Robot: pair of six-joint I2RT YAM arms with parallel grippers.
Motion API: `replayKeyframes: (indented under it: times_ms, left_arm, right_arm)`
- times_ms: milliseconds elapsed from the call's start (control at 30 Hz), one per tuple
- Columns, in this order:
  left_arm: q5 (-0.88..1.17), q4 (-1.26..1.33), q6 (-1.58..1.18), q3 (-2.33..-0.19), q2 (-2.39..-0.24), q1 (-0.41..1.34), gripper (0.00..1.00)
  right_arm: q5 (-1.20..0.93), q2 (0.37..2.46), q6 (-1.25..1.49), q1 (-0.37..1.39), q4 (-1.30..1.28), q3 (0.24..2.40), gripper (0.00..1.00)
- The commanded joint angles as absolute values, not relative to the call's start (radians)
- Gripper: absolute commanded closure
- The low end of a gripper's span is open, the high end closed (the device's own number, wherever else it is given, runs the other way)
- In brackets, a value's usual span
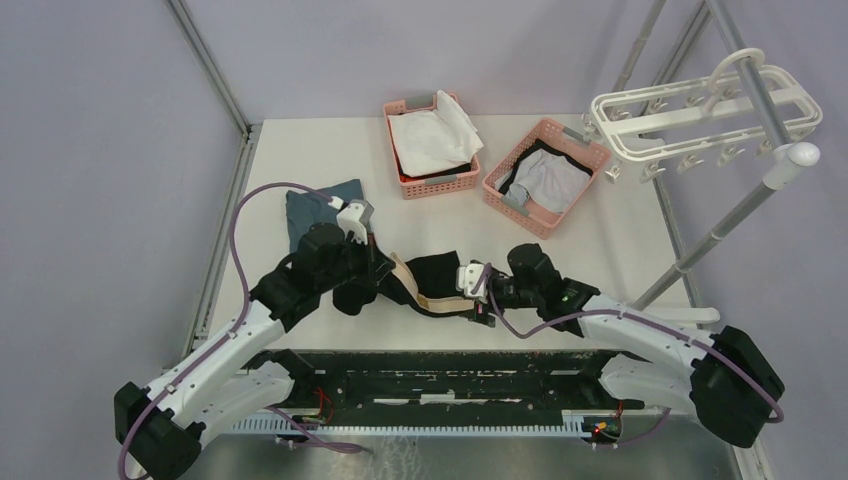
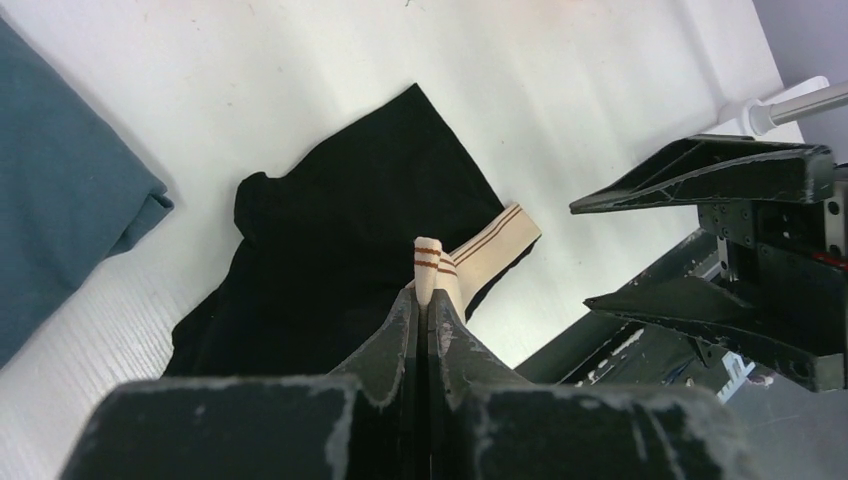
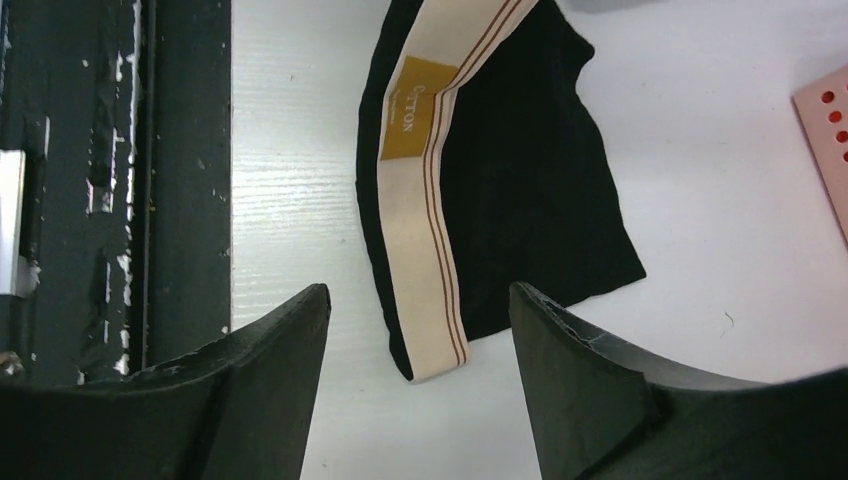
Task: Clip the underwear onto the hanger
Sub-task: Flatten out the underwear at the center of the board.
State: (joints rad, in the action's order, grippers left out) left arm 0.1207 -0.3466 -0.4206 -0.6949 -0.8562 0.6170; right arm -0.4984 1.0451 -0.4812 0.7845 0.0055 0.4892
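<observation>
The underwear point(image 1: 432, 278), black with a beige waistband, lies on the white table between my two grippers. My left gripper point(image 1: 385, 278) is shut on one end of the waistband; in the left wrist view a striped fold of the band point(image 2: 428, 260) sticks up from the closed gripper point(image 2: 428, 295). My right gripper point(image 1: 472, 292) is open at the other end. In the right wrist view the free waistband end point(image 3: 430, 330) lies on the table between the spread fingers of the gripper point(image 3: 420, 292), untouched. The white hanger point(image 1: 650, 98) hangs from a pole at the far right.
Two pink baskets stand at the back: one point(image 1: 440, 186) holds a white garment, the other point(image 1: 520, 211) holds white and dark cloth. A folded blue-grey cloth point(image 1: 315, 205) lies behind the left arm. A slanted metal pole point(image 1: 720, 230) crosses the right side.
</observation>
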Motion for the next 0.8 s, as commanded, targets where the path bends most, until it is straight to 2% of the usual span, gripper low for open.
replayKeyframes:
  times_ms: [0, 400, 633, 767]
  left_arm:
    - [0.106, -0.351, -0.364, -0.741, -0.829, 0.614, 0.97]
    - [0.095, -0.361, -0.365, -0.736, -0.807, 0.613, 0.97]
    - [0.088, -0.357, -0.379, -0.739, -0.802, 0.614, 0.97]
    - [0.085, -0.361, -0.379, -0.741, -0.793, 0.614, 0.97]
  right_arm:
    - [-0.565, 1.12, -0.619, 0.785, 0.035, 0.544, 0.26]
    - [-0.598, 1.27, -0.639, 0.809, 0.161, 0.541, 0.27]
    - [-0.417, 1.378, -0.605, 0.896, 0.385, 0.491, 0.28]
    - [-0.316, 1.428, -0.62, 0.899, 0.42, 0.492, 0.27]
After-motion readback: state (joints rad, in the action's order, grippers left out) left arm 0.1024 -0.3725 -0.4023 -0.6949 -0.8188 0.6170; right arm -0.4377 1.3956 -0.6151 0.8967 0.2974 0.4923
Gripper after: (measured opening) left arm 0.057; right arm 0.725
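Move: The waistband's free right stretch, lying on the board, is some 6 cm to the right hand's left, level with it fore and aft, and about 9 cm below. From that hand, the black cloth body lies about 6 cm ahead and 10 cm left, the bit of waistband in the left fingers about 5 cm ahead, 18 cm left and 7 cm higher, and the board's front edge about 11 cm straight back. From the left hand, the stretch lies roughly 12 cm right, 5 cm back and 16 cm down. The right hand, fingers wide apart and pointing left and down, sinks about 5.5 cm and travels about 4 cm left, mostly straight down at first, then gathering leftward speed over the waistband's free right stretch, with a slight counter-clockwise turn. The left hand stays nearly in place and keeps its pinch on the raised part of the waistband, while the right fingers stay open and come close to the cloth, any touch not being visible. ##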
